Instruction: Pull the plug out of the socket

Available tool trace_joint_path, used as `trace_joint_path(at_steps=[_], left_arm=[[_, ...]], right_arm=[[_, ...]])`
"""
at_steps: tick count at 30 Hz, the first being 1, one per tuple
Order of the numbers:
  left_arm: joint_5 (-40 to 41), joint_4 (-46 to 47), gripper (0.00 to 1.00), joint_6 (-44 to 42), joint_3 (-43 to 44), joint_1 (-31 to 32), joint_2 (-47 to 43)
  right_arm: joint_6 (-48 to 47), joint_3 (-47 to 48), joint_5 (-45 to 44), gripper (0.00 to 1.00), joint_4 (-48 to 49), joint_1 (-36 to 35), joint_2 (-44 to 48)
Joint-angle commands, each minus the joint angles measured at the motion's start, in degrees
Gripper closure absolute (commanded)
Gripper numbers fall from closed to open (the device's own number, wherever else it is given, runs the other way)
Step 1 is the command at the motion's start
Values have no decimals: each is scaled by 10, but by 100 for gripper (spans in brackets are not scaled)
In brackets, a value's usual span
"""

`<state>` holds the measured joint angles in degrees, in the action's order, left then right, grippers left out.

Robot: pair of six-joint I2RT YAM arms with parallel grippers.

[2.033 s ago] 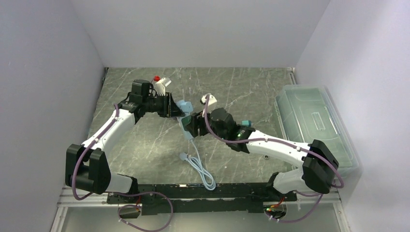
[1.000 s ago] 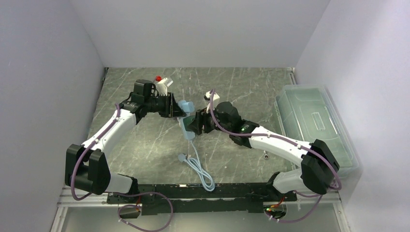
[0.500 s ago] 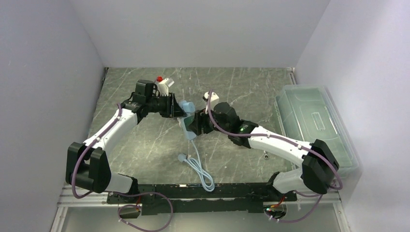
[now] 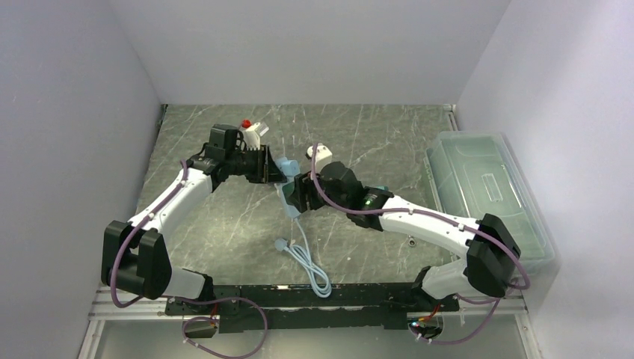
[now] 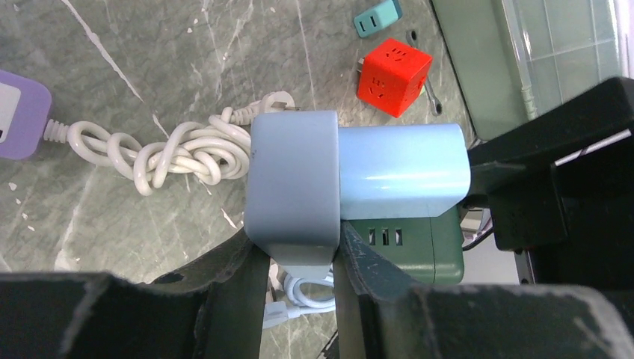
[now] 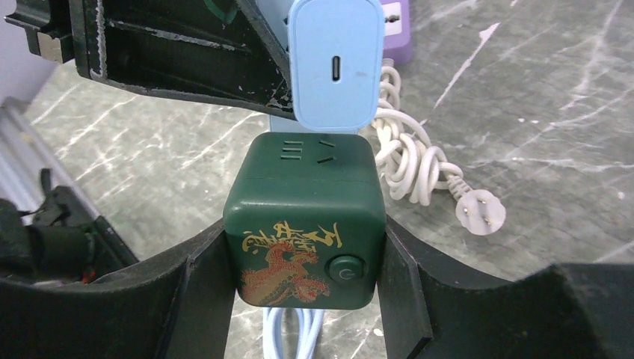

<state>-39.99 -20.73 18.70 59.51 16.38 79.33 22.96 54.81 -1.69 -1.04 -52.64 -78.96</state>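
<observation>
My left gripper (image 5: 295, 258) is shut on a grey-blue block (image 5: 291, 187) joined to a light blue plug (image 5: 404, 172). My right gripper (image 6: 305, 235) is shut on a dark green cube socket (image 6: 306, 224) with a gold and red dragon print and a round button. The light blue plug (image 6: 336, 63), with a small port on its end, sits just above and behind the cube. I cannot tell whether its prongs are in the cube. In the top view both grippers, left (image 4: 278, 172) and right (image 4: 297, 196), meet mid-table, above the surface.
A light blue cable (image 4: 306, 258) hangs from the cluster and coils toward the near edge. A purple socket (image 5: 22, 112) with a knotted white cord (image 5: 179, 153), a red cube (image 5: 392, 67) and a teal adapter (image 5: 376, 16) lie on the table. A clear lidded bin (image 4: 486, 191) stands at right.
My right gripper with the green cube has shifted slightly right, away from the left gripper, and back again. The left arm has barely moved.
</observation>
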Motion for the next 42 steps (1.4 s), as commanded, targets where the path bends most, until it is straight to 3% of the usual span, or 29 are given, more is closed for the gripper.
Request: trace_joint_path(at_steps=[1, 4, 9, 11, 16, 22, 27, 34, 42], left_arm=[[37, -22, 100, -33, 15, -1, -3], [30, -19, 100, -36, 14, -1, -3], [1, -10, 100, -40, 12, -1, -5], [0, -9, 100, -40, 12, -1, -6], [14, -12, 100, -39, 12, -1, -7], [54, -37, 100, -34, 21, -1, 6], [31, -22, 100, -32, 16, -1, 2], [85, -36, 100, -30, 17, -9, -10], [74, -31, 100, -18, 14, -48, -26]], right_arm=[[-11, 60, -166, 100, -7, -25, 6], [-7, 51, -149, 100, -2, -16, 11], [34, -2, -2, 100, 64, 60, 42], [37, -9, 14, 100, 68, 73, 44], [39, -12, 5, 100, 70, 66, 44], [-10, 9, -139, 100, 38, -7, 44], [-9, 10, -142, 100, 35, -11, 32], [-19, -17, -83, 100, 50, 29, 76], [-43, -4, -94, 100, -74, 141, 90]])
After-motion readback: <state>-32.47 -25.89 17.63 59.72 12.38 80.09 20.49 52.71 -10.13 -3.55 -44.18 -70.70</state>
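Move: The green plug sits between the right fingers, still plugged into the light-blue socket strip, whose middle lies about 2 cm ahead, 3 cm left and 2 cm below the right hand. The blue adapter is some 6 cm ahead, 2 cm left and slightly higher; the white cable plug lies on the table, roughly 7 cm ahead, 5 cm right and 17 cm down. From the left hand, the green plug is about 5 cm back, 4 cm right and level. Keep both grippers shut, the left on the socket strip and the right on the green plug. Rock the right hand a few degrees to and fro, then draw the plug about 8 cm right, away from the strip, also forward and a little up, turning some 15 degrees clockwise. Meanwhile lower the left hand slightly and pull it about 4 cm left, turning slightly counter-clockwise. ##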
